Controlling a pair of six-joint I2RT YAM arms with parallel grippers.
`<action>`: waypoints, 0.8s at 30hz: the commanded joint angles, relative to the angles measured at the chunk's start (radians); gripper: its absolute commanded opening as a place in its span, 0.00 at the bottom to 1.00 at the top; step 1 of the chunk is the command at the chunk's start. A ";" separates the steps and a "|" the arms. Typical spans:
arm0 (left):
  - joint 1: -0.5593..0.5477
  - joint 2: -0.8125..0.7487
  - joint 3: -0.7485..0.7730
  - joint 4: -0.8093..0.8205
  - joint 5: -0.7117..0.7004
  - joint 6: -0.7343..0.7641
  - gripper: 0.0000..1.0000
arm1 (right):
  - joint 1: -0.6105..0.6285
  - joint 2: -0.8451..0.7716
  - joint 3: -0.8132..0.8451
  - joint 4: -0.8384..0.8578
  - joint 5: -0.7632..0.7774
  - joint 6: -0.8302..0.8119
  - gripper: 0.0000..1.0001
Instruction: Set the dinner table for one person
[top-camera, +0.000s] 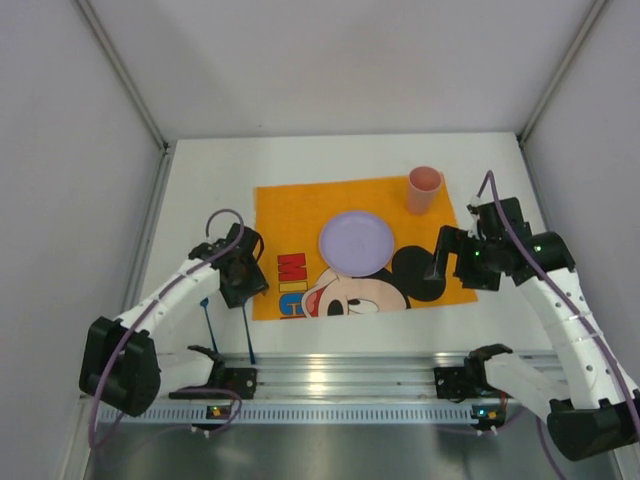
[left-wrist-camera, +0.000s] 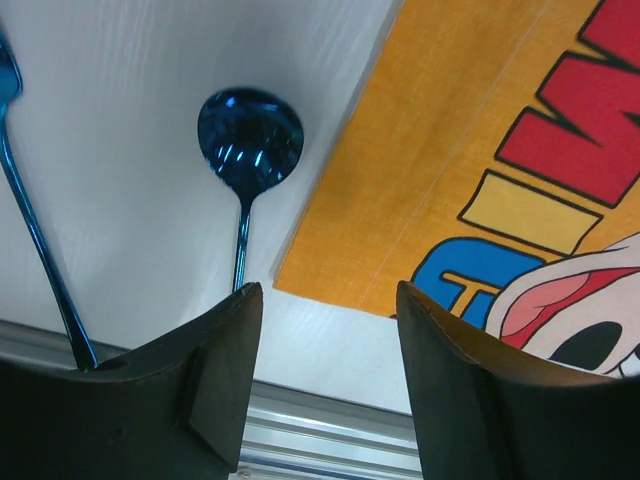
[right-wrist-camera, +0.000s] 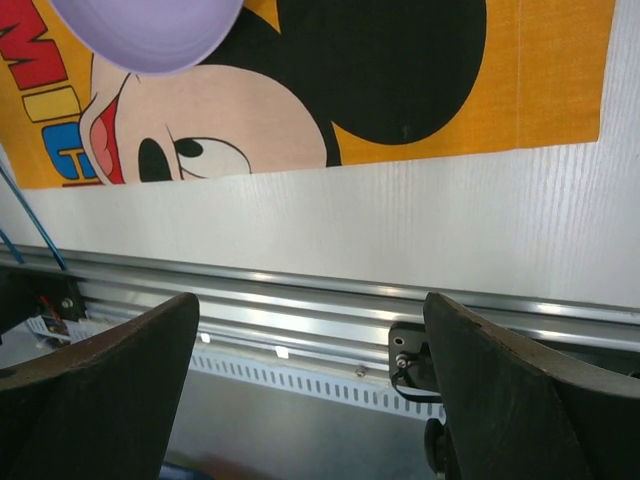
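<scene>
On the white dinner table (top-camera: 330, 155) lies an orange Mickey Mouse placemat (top-camera: 300, 210) with a lavender plate (top-camera: 356, 240) at its middle and a pink cup (top-camera: 424, 189) at its far right corner. A blue spoon (left-wrist-camera: 250, 135) lies on the table just left of the placemat's near left corner (left-wrist-camera: 330, 270). A second blue utensil (left-wrist-camera: 30, 230) lies further left. My left gripper (left-wrist-camera: 325, 290) hovers open over the spoon's handle with nothing between its fingers. At the mat's right edge, my right gripper (right-wrist-camera: 310, 300) is open and empty.
A metal rail (top-camera: 340, 375) runs along the table's near edge, where both arm bases are bolted. Grey walls close in the table on the left, right and back. In the top view the two blue utensils (top-camera: 247, 335) reach down to the rail.
</scene>
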 joint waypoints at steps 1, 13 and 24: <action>-0.047 -0.075 -0.054 -0.050 -0.068 -0.182 0.60 | 0.035 -0.041 -0.007 0.024 0.000 0.006 0.95; -0.070 -0.103 -0.191 -0.023 -0.149 -0.234 0.51 | 0.117 -0.063 0.011 -0.024 0.076 -0.023 0.95; -0.066 0.037 -0.198 0.089 -0.221 -0.213 0.37 | 0.166 -0.037 0.056 -0.047 0.152 -0.046 0.97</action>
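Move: The spoon lies with its middle about 6 cm back and 3 cm to the left of the left hand, and some 6 cm below it, the bowl pointing outward. The fork lies roughly 9 cm to the left of the spoon and level with it. The placemat's middle is about 14 cm ahead and 29 cm to the right of the left hand. From the right hand, the spoon is some 53 cm to the left and 6 cm back. The spoon's handle, just behind the bowl, is what the left hand comes down on: it sinks steadily about 5 cm while drawing back, nearly 5 cm before creeping forward a little, and drifting some 3 cm left. The wrist turns about 10 degrees counter-clockwise and rolls its left side up a little; the half-open fingers narrow by about a third, one tip on each side of the handle without gripping it. ##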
